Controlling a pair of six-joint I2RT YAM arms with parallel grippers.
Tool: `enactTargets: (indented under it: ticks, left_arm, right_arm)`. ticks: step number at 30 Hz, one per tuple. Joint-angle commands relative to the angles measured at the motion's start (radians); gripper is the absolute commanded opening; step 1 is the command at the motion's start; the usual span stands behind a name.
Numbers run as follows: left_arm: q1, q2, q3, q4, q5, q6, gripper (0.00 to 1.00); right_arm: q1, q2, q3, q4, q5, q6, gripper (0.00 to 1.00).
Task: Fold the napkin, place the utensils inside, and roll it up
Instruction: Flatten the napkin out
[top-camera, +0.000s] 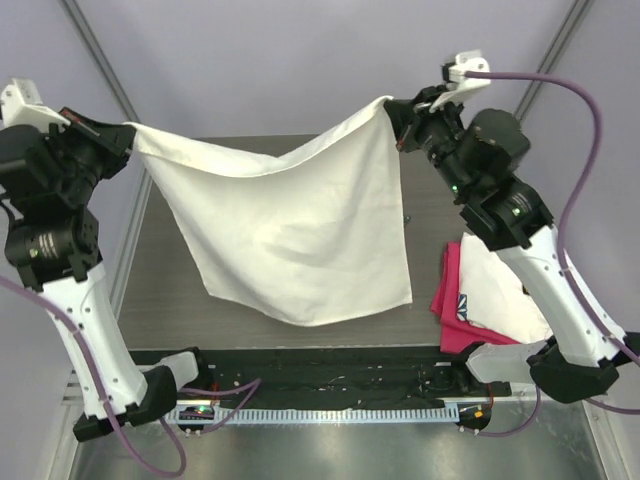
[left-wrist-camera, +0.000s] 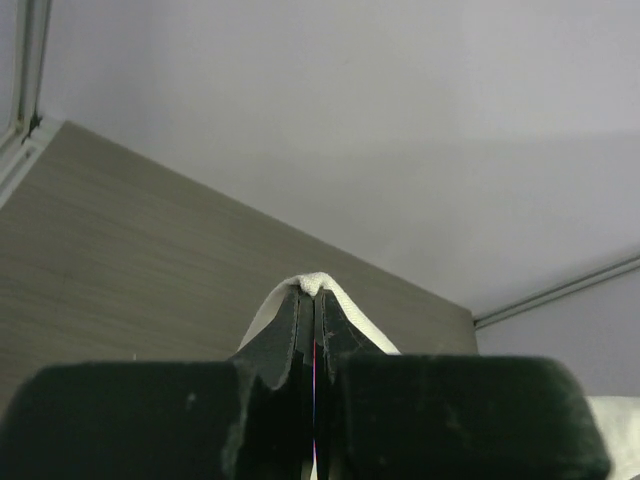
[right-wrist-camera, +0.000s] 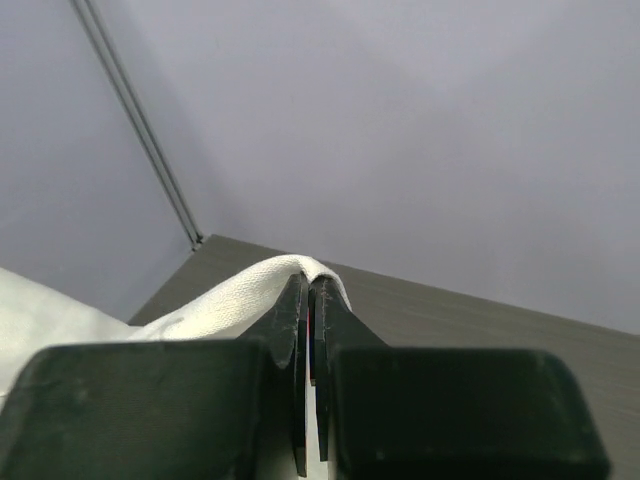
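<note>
The cream-white napkin (top-camera: 295, 225) hangs in the air over the table, stretched between both arms and sagging in the middle. My left gripper (top-camera: 128, 130) is shut on its upper left corner, and a bit of cloth (left-wrist-camera: 312, 283) pokes out past the closed fingertips in the left wrist view. My right gripper (top-camera: 395, 108) is shut on the upper right corner, with the napkin (right-wrist-camera: 230, 300) draped over the finger on the left in the right wrist view. The napkin's lower edge hangs near the table's front. The utensils are mostly out of view.
A pink cloth (top-camera: 452, 300) lies at the table's right side with a folded white cloth (top-camera: 500, 290) bearing a small dark logo on top, partly under the right arm. The grey wood-grain table (top-camera: 170, 280) runs beneath. A small dark object (top-camera: 407, 217) lies just right of the napkin.
</note>
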Motion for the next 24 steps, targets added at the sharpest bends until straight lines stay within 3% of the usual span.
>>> enactTargets:
  ticks: [1,5,13,24]
  left_arm:
    - [0.007,0.019,-0.066,0.026,0.037,0.039,0.00]
    - [0.005,-0.050,-0.149,0.061,-0.005,0.067,0.00]
    - [0.005,-0.133,-0.138,-0.012,-0.018,0.091,0.00]
    - [0.005,-0.178,0.027,-0.137,-0.018,0.111,0.00]
  right_arm:
    - [-0.008,0.040,-0.004,-0.014,0.065,-0.026,0.01]
    - [-0.006,-0.006,-0.039,-0.004,0.047,-0.011,0.01]
    - [-0.008,-0.116,-0.088,-0.016,0.010,0.006,0.01]
    - [-0.006,-0.230,-0.111,-0.037,-0.045,0.049,0.01]
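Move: Both hands already grip the far corners of the napkin in mid-air: its middle hangs about 20 cm right of the left hand, 6 cm back and 17 cm lower, and from the right hand about 20 cm left, 8 cm back and 17 cm lower. On the table, some 52 cm below the right hand, lies the mostly covered spoon, 9 cm ahead and 4 cm to the right. The folded cloths lie 28 cm to that hand's right, 5 cm back and 50 cm down. Keeping the two corners pinched, both hands flick the napkin together: first a quick dip, about 7 cm down and some 3 cm forward, with the fingers tipping roughly 10 degrees down. Then both pull back towards the bases by 9 to 11 cm while rising to their starting height and levelling out, the right hand also drawing some 5 cm to its right, away from the left hand, to stretch the held edge. ##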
